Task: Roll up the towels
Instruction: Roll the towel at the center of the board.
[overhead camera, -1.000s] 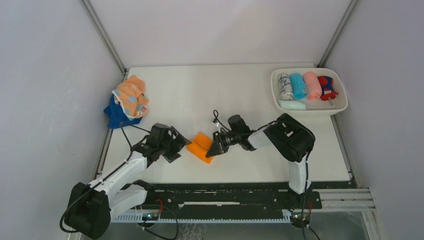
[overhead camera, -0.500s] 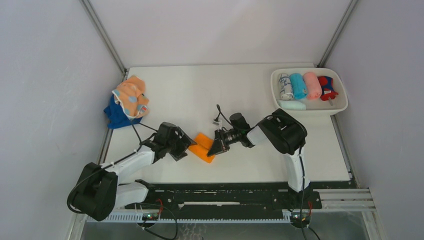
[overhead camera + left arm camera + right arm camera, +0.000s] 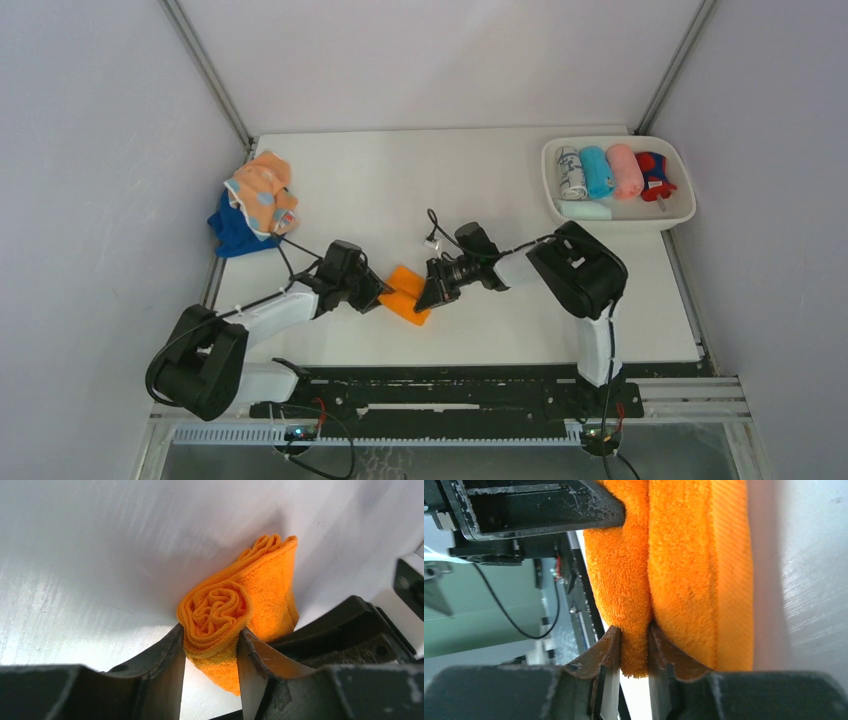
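A bright orange towel (image 3: 405,293), partly rolled, lies in the middle of the table. My left gripper (image 3: 377,297) is at its left end. In the left wrist view the jaws (image 3: 212,647) press both sides of the spiral roll end (image 3: 217,611). My right gripper (image 3: 432,295) is at the towel's right end, shut on one fluffy fold (image 3: 634,630) of it. A peach spotted towel (image 3: 262,192) lies crumpled on a dark blue towel (image 3: 232,234) at the table's left edge.
A white tray (image 3: 620,226) at the back right holds rolled towels: a white patterned one (image 3: 571,172), turquoise (image 3: 598,172), pink (image 3: 626,171), a red and blue one (image 3: 654,175) and pale mint (image 3: 585,210). Grey walls close in on both sides.
My left gripper has slid right onto the orange towel and its jaws have closed on the rolled end. The right gripper kept its pinch and barely moved.
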You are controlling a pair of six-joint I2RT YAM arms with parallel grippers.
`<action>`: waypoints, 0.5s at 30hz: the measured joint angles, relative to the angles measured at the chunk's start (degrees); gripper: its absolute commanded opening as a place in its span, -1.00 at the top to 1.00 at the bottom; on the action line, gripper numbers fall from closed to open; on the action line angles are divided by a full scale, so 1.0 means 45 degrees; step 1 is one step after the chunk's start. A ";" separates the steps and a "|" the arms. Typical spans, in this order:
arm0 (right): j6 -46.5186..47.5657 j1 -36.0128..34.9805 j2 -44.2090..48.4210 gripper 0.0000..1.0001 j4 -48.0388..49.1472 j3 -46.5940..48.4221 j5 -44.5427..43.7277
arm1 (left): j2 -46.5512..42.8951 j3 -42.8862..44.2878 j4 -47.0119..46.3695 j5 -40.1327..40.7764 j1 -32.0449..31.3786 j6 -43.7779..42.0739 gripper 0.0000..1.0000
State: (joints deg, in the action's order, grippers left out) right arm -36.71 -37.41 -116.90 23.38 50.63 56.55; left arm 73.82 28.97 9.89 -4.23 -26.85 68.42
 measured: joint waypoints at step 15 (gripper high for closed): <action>0.6008 -0.4051 0.5508 -0.21 -0.6222 0.0539 -1.0049 | 0.0034 0.0845 0.1860 0.0622 -0.0053 -0.0685 0.17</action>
State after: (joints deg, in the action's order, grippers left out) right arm -9.67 -55.64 -92.12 -4.62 53.06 11.33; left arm 73.97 32.77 18.26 -1.43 -27.09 65.34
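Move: The half-rolled orange towel is held at both ends of its roll. Its middle lies about 3 cm left of the right hand, 2 cm ahead and 1 cm lower, and the left fingers stand some 6 cm left of that hand and 3 cm ahead. The flat, unrolled part is about 5 cm ahead of the right hand and 2 cm left. From the left hand, the towel's middle is about 4 cm right, 1 cm back and 1 cm lower. The right hand opens its fingers to a bit over half, letting go of the right end of the orange roll, and lifts about 5 cm nearly straight up while it rolls over some 45 degrees and its fingertips tip further down, ending open above that end. Meanwhile the left hand keeps its pinch on the roll's left end and eases about 1 cm to the left with a slight turn, its opening unchanged. ##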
